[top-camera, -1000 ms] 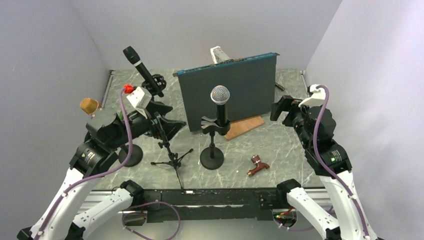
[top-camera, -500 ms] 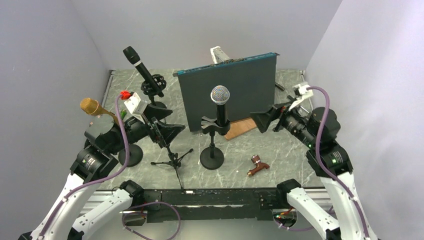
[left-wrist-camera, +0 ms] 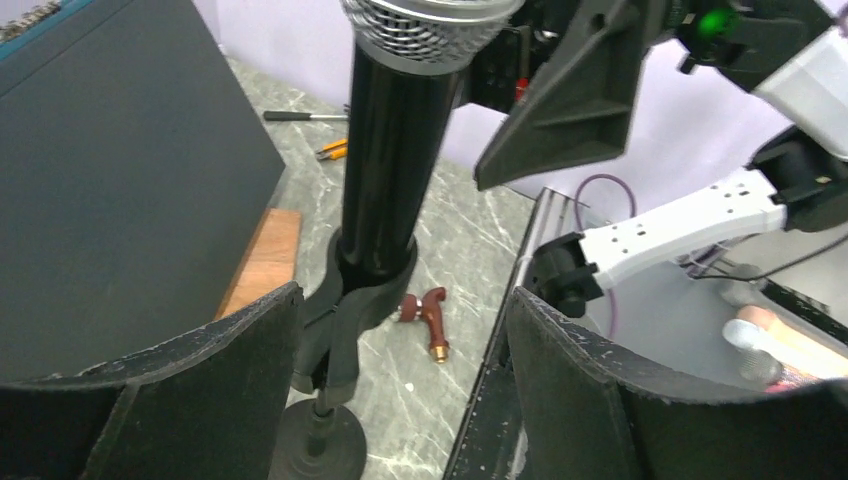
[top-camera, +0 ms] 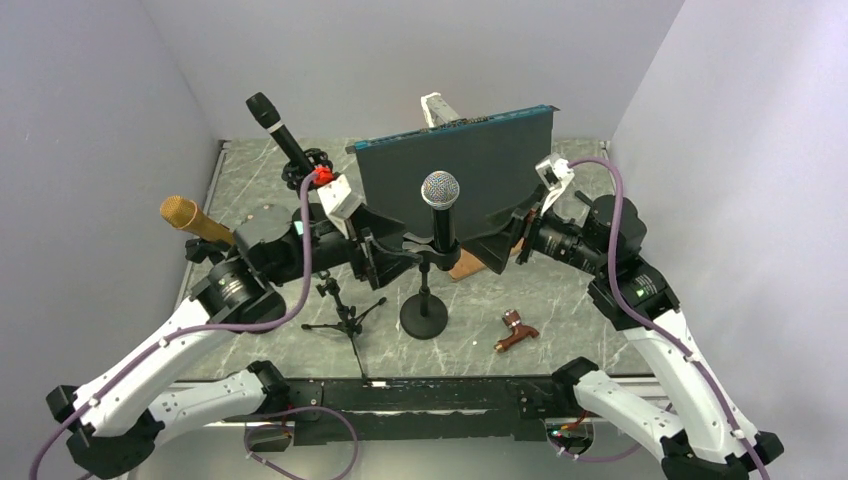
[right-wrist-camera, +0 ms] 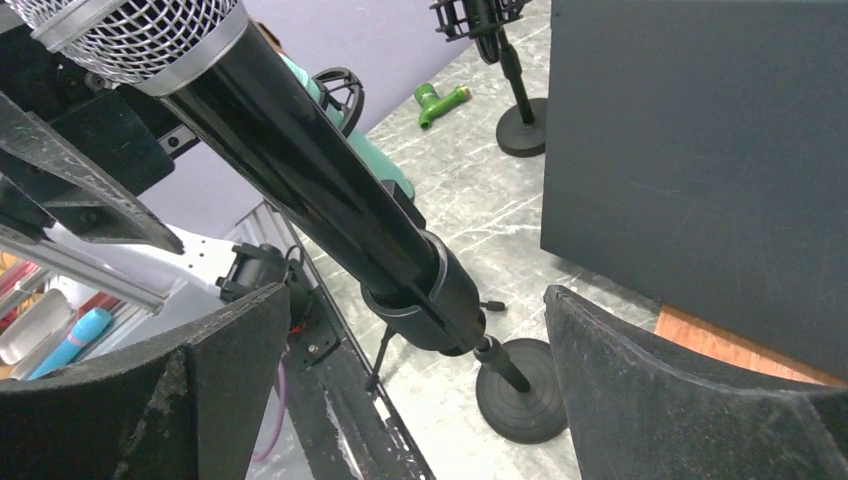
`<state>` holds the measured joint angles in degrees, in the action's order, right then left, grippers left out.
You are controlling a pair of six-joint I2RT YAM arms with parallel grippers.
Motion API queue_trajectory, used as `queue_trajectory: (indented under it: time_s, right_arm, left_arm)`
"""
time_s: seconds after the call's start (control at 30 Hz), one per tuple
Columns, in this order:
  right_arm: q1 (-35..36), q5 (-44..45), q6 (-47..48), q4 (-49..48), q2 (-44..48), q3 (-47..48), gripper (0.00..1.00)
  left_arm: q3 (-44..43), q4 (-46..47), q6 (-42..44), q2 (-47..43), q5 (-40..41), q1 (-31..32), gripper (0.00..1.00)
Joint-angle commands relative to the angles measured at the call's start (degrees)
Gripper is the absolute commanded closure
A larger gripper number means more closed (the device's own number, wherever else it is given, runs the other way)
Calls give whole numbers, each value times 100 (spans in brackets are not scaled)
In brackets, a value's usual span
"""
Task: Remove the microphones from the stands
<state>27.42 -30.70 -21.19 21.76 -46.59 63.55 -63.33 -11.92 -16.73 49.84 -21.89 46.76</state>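
Observation:
The microphone (top-camera: 441, 205) has a silver mesh head and a black body. It stands upright in the clip of a black stand with a round base (top-camera: 424, 321) at the table's middle. My left gripper (top-camera: 397, 254) is open at clip height just left of the stand; in the left wrist view (left-wrist-camera: 400, 295) the clip (left-wrist-camera: 360, 290) sits between its fingers, nearer the left one. My right gripper (top-camera: 497, 247) is open to the right of the microphone; in the right wrist view (right-wrist-camera: 415, 290) the microphone (right-wrist-camera: 300, 170) and clip (right-wrist-camera: 430, 300) lie between its fingers, untouched.
A dark upright board (top-camera: 470, 175) stands behind the stand, with a wooden block (top-camera: 492, 252) at its foot. A red-brown fitting (top-camera: 515, 330) lies front right. A black microphone (top-camera: 283, 138), a gold microphone (top-camera: 190, 215) and a small tripod (top-camera: 345, 320) stand at left.
Both arms have moved in toward the middle microphone. The left gripper went right from the tripod to the clip. The right gripper swung left to the microphone's side.

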Motion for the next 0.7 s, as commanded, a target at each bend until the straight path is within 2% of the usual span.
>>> queue_trajectory:
  time_s: [0.0,0.1,0.23,0.43,0.53,0.67]
  right_arm:
    - [321,474,132,-213,-34,165,0]
    - [1094,1386,334,-57,-189,468,0]
    - [2319,3484,651,526,-651,1021,0]
    - [4041,6485,892,881,-1297,1519,0]
    - [4495,7600,934,1114,-1669,1787,1]
    - [4738,8276,917,1277,-1925,2018,7]
  left_arm:
    - [-264,179,388,112,776,217,22]
    - [38,431,375,-75,872,223,18]
    - [128,110,514,-151,1059,220,17]
    - [180,-230,584,-120,1252,223,17]
    - [303,-163,529,-165,1267,222,17]
    - [402,-147,477,-192,1372,225,20]
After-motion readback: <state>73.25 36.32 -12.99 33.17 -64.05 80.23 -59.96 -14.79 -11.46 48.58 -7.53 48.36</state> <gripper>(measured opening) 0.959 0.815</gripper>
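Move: Roughly 7 cm to the right hand's left and 2 cm ahead, about level, is the microphone's middle; the stand's clip lies below it, some 6 cm right, 3 cm ahead and 3 cm below the left hand. From the right hand, the black panel stands about 14 cm ahead and 2 cm right, centred some 8 cm lower; the wooden pipe lies about 10 cm right, level fore and aft, some 27 cm down. Swinging left about 7 cm, the right hand dips slightly back on the way and brings its open jaws around the microphone's body, rolling its left side down and turning clockwise, some 20 degrees each; closing has barely begun. Beside the stand, the left hand stays open, easing forward and then down, about 3 cm each, drifting a little left and turning slightly counter-clockwise. ##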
